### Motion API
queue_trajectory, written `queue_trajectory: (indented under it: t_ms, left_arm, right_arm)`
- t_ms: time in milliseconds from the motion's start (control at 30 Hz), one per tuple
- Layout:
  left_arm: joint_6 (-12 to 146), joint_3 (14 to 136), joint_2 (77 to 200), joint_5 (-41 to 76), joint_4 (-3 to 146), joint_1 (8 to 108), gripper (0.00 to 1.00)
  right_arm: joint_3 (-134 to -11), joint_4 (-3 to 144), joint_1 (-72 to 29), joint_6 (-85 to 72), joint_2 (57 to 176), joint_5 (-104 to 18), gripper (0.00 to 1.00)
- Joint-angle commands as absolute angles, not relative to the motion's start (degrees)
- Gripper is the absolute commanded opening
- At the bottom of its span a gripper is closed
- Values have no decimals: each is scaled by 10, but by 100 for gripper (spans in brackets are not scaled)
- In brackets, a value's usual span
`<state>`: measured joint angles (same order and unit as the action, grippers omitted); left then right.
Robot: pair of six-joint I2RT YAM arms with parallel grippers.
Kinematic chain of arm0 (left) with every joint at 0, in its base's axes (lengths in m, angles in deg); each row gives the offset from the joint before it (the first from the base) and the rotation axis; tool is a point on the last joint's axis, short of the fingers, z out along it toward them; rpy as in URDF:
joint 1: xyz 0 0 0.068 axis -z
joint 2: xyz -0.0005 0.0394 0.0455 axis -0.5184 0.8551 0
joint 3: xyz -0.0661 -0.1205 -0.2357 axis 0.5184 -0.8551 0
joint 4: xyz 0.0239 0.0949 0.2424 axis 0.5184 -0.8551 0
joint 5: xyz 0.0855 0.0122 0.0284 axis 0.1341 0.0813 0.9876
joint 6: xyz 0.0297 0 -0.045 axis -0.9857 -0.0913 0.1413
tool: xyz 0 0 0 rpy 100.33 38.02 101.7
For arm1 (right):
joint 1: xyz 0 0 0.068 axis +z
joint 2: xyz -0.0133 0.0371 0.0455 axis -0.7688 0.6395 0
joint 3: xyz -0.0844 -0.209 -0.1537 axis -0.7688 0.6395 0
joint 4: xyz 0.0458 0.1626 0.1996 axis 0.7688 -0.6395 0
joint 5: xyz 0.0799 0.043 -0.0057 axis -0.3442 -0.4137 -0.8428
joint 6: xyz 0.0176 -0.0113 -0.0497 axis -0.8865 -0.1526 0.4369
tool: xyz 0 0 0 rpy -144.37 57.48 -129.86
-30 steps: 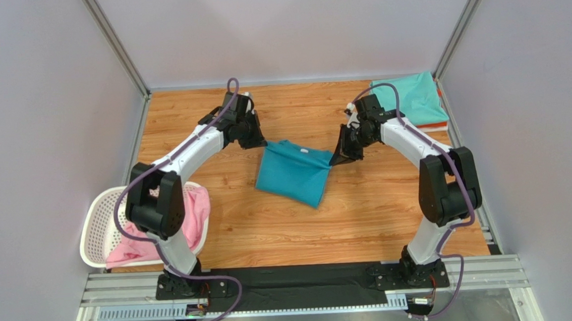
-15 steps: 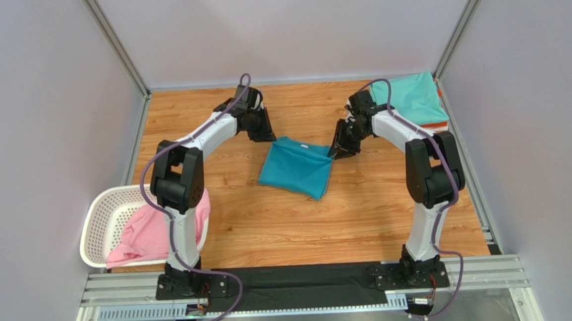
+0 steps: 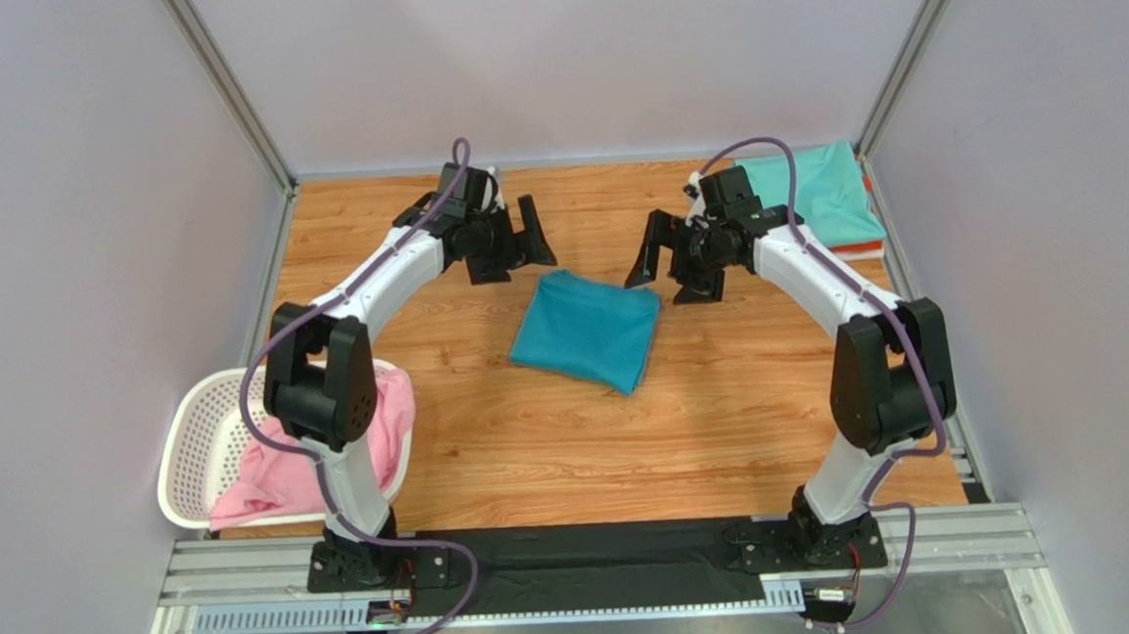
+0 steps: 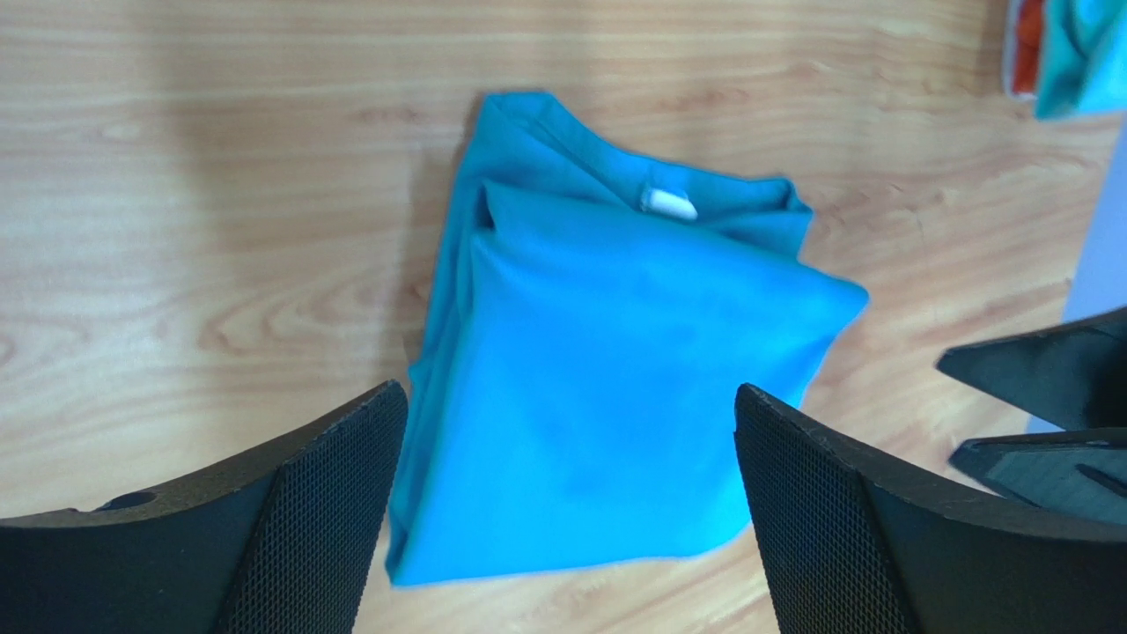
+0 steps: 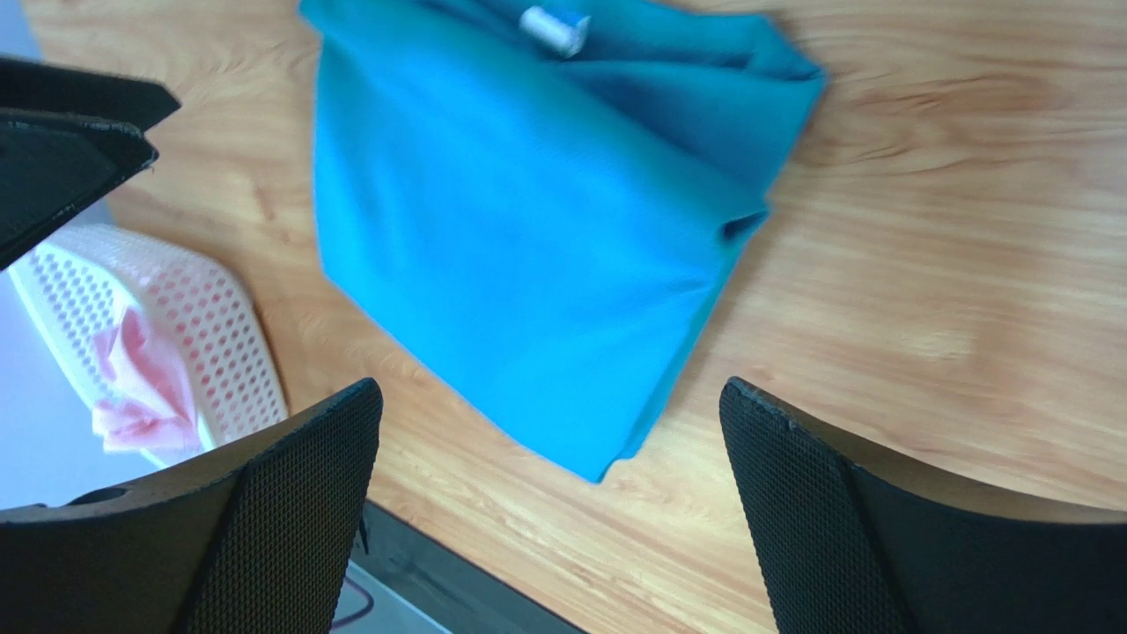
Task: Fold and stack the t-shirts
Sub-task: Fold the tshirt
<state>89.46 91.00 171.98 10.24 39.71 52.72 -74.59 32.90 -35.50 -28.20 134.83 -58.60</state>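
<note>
The deep teal t-shirt [image 3: 586, 331] lies folded in a rough square on the wooden table, its white neck label [image 4: 668, 204] showing at the far edge. My left gripper [image 3: 528, 246] hangs open above its far left corner and holds nothing. My right gripper [image 3: 671, 272] hangs open above its far right corner, also with nothing in it. In the left wrist view the teal t-shirt [image 4: 622, 396] fills the space between the wide fingers [image 4: 331, 502]. A mint t-shirt [image 3: 821, 191] lies folded on an orange one [image 3: 858, 251] at the back right. A pink t-shirt [image 3: 293, 466] hangs out of the basket.
The white lattice basket [image 3: 195, 443] sits at the table's near left edge. Grey walls close in the table on the left, right and back. Bare wood stretches from the teal t-shirt to the arm bases.
Both grippers went from shut on the teal t-shirt's far corners to wide open. The t-shirt now lies flat, released.
</note>
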Motion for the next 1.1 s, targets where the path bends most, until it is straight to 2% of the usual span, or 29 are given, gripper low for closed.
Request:
queue_trajectory:
  t_ms: [0, 100, 500, 867, 1067]
  left_arm:
    - [896, 882, 1661, 76, 432, 536, 100]
    - [903, 879, 1676, 20, 454, 539, 100]
    - [930, 967, 1826, -63, 502, 540, 100]
    - [941, 1050, 1931, -54, 498, 539, 100]
    - [933, 1043, 1937, -17, 464, 537, 100]
  right_arm:
    - [-717, 381, -324, -289, 1316, -625, 100]
    - [-720, 398, -313, -298, 1330, -631, 100]
    - [-809, 402, -311, -276, 1450, -602, 100]
    - [-865, 381, -334, -249, 1544, -562, 100]
    - [-867, 380, -341, -241, 1572, -542, 100]
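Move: The folded teal t-shirt lies below between the open hands: its far left corner is about 4 cm ahead, 5 cm right and 10 cm below the left hand, its far right corner some 6 cm straight ahead and 10 cm below the right. The folded stack stands roughly 20 cm ahead and 25 cm right of the right hand; the laundry basket is about 18 cm back and 36 cm left of the left hand. After a small lift and draw back, the left hand swings about 7 cm right, then forward and down onto the shirt's far left part, rolling some 15 degrees, left side lowering. The right hand first sidles left, then reaches 6 cm forward and sinks to the far right part, easing back right; both grippers stay wide open, fingertips coming onto the cloth. ##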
